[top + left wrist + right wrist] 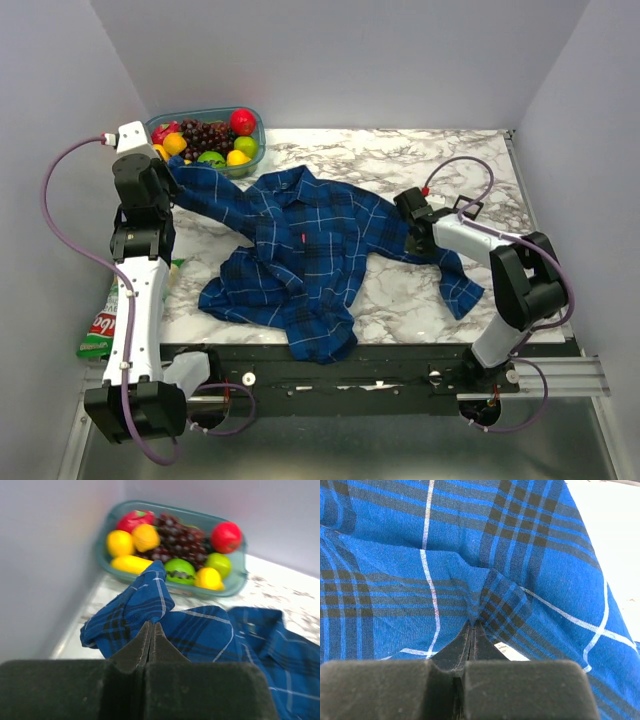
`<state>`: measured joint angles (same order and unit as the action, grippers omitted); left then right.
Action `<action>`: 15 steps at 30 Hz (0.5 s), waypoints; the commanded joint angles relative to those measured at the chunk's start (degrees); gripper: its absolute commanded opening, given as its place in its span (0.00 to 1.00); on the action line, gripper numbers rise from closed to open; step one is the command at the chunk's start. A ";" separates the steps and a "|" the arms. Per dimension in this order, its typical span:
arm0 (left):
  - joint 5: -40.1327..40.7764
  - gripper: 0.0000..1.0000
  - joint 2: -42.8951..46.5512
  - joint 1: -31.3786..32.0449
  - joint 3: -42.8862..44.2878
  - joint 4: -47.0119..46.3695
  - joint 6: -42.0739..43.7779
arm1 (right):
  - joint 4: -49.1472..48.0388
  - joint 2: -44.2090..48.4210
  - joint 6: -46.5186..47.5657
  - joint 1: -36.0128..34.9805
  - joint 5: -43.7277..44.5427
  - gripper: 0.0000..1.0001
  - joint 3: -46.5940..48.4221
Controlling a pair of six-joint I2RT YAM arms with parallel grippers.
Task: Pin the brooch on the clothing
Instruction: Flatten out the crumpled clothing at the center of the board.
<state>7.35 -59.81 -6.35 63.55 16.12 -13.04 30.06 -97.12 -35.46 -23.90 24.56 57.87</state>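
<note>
The clothing (300,250), a blue plaid shirt, lies rumpled across the marble table (400,300). A tiny red brooch (303,238) sits on the shirt's front near the button line. My left gripper (172,172) is at the far left beside the fruit tub, shut on the end of the shirt's left sleeve (150,595), which rises off the table. My right gripper (408,208) is over the middle of the right sleeve, shut on a puckered fold of the plaid cloth (485,587). In the wrist views both pairs of jaws meet, with fabric bunched at the tips of the left gripper (151,625) and of the right gripper (475,624).
A teal tub (252,150) of plastic fruit stands at the back left, just behind the left gripper. A green and red snack bag (100,325) lies on the table's front left corner. Grey walls close in on three sides. The shirt's right sleeve (455,285) trails toward the right arm's base.
</note>
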 commanded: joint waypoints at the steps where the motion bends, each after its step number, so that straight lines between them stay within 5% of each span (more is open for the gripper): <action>1: 14.43 0.00 -0.39 0.02 -0.17 0.24 6.00 | 0.70 2.37 0.22 0.96 -0.03 0.01 -1.53; 4: 21.38 0.00 -4.33 -1.12 -0.01 1.27 7.06 | 0.61 2.81 -0.13 1.49 -0.38 0.01 -2.14; 15: 17.09 0.00 -11.90 -8.50 7.90 7.08 3.20 | 0.17 10.62 -0.31 5.97 -1.79 0.01 -7.59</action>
<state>23.51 -70.78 -12.56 67.55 21.54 -8.36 29.80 -90.91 -35.51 -19.90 23.59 52.25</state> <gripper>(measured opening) 0.009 0.012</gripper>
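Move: The left hand, already holding the left sleeve high, has the board's left edge about 6 cm to its left and 30 cm below. The fruit basket lies some 18 cm ahead, and the clothing's body about 18 cm right and 4 cm back. The right hand, low with the right sleeve pinched, has the brooch case about 8 cm right and 7 cm ahead, the right cuff roughly 6 cm right and 12 cm back, and the clothing's body 18 cm left. Swinging left by about 9 cm and then also sinking some 5 cm, the left hand carries the pinched sleeve out over the board's left edge, turning counter-clockwise about 20 degrees and tipping nose-down. Meanwhile the right hand, fingers still shut on the other sleeve, drags it low over the board a few centimetres right and a little back, away from the clothing's body. ##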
